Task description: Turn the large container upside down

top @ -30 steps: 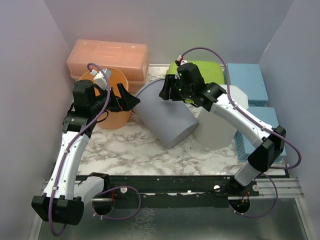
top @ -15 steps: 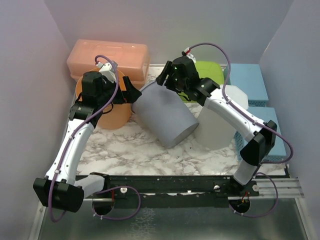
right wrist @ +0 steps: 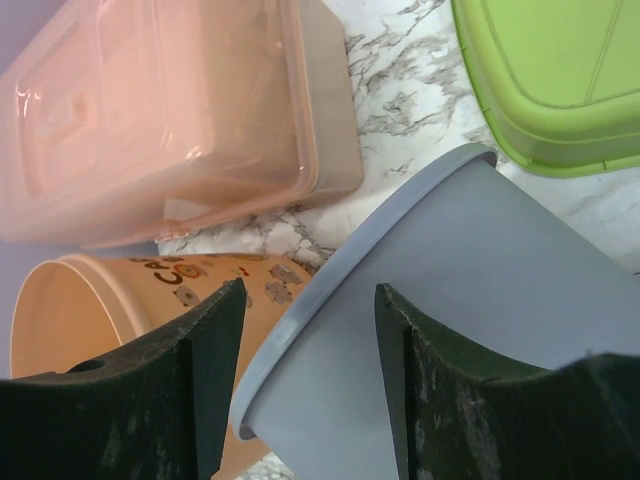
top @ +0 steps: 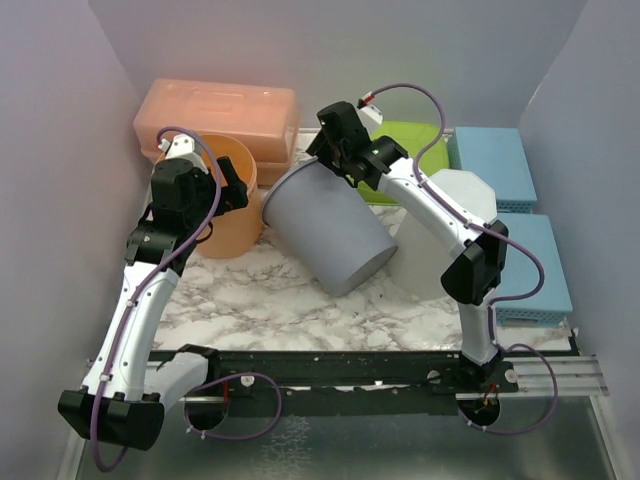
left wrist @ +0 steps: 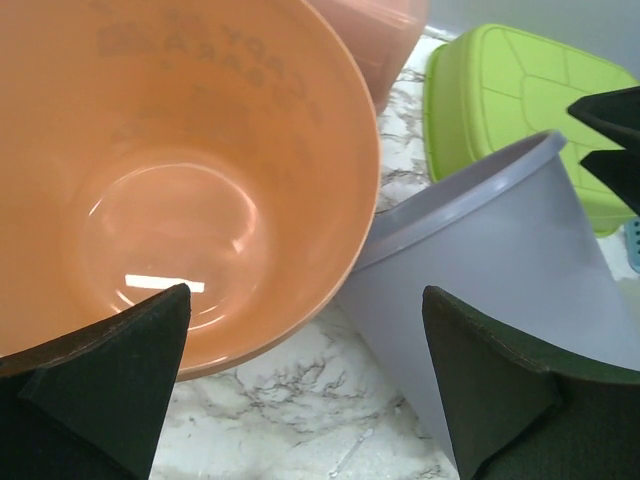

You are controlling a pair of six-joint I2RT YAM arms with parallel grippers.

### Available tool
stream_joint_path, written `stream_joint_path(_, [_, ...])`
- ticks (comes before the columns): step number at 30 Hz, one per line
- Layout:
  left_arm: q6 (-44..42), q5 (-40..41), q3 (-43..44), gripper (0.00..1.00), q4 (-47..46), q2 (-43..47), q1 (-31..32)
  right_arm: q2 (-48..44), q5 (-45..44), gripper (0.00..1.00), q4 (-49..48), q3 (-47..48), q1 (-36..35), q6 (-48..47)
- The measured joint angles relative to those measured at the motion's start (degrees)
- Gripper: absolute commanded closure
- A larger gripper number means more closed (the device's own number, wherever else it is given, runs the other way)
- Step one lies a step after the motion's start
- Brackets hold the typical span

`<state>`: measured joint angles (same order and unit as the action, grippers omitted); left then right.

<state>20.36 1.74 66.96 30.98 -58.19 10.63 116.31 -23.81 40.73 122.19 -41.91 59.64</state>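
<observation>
The large container (top: pixel 335 235) is a grey bucket tilted on the marble table (top: pixel 250 295), with its rim toward the back left and leaning against an orange bucket (top: pixel 228 215). My right gripper (top: pixel 322 150) is open at the grey rim. In the right wrist view its fingers (right wrist: pixel 215 340) straddle the rim, one outside and one over the grey wall (right wrist: pixel 460 300), with gaps on both sides. My left gripper (top: pixel 240 185) is wide open and holds nothing. It hangs over the right side of the orange bucket (left wrist: pixel 180 170).
A translucent orange lidded box (top: pixel 215 115) stands at the back left and a green lidded box (top: pixel 415 140) at the back. A white container (top: pixel 440 245) sits right of the grey bucket. Two blue baskets (top: pixel 490 165) (top: pixel 535 265) line the right side.
My right gripper has moved back and left onto the grey bucket's rim. My left gripper has pulled back from that rim toward the orange bucket. The grey bucket has barely shifted.
</observation>
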Motion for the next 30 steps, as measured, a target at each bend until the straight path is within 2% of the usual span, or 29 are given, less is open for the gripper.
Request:
stream_joint_path(11, [0.0, 5.4, 0.0, 0.01, 2.7, -0.2, 0.0, 1.6, -0.5, 0.46, -2.0, -0.3, 0.0, 1.1])
stream_joint_path(16, [-0.2, 7.9, 0.0, 0.01, 4.3, -0.2, 0.0, 3.6, 0.8, 0.52, -3.4, -0.2, 0.0, -0.8])
stream_joint_path(19, [-0.3, 10.3, 0.0, 0.01, 5.6, -0.2, -0.1, 4.6, 1.8, 0.60, -3.3, 0.1, -0.4, -2.6])
stream_joint_path(26, [0.3, 17.0, -1.2, 0.01, 7.5, -0.2, -1.6, 5.1, 4.0, 0.62, -4.3, 0.2, -2.5, -7.6])
stream_joint_path(30, [1.3, 18.6, -3.1, 0.01, 8.3, -0.2, -3.2, 5.1, 6.8, 0.67, -5.0, 0.2, -3.1, -9.8])
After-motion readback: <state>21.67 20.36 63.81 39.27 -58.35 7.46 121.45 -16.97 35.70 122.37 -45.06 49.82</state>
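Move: The large grey container lies tipped under my right hand, its middle about 9 cm back, 3 cm right and 12 cm below. The orange bin stands some 21 cm left and 5 cm back, the pink box 21 cm left and 13 cm ahead, the green tray 15 cm right and 8 cm ahead. From my left hand the orange bin is about 6 cm left, 3 cm ahead and 14 cm below; the grey container lies 19 cm right and 2 cm back. I lower my right hand about 4 cm so that the fingers straddle the far part of the grey container's rim, narrow them without shutting, and swing some 5 cm left, turning counter-clockwise about 15 degrees, pushing the rim towards the orange bin. My left hand, wide open, backs off about 8 cm left and 5 cm down over the bin's mouth, turning some 20 degrees counter-clockwise. ##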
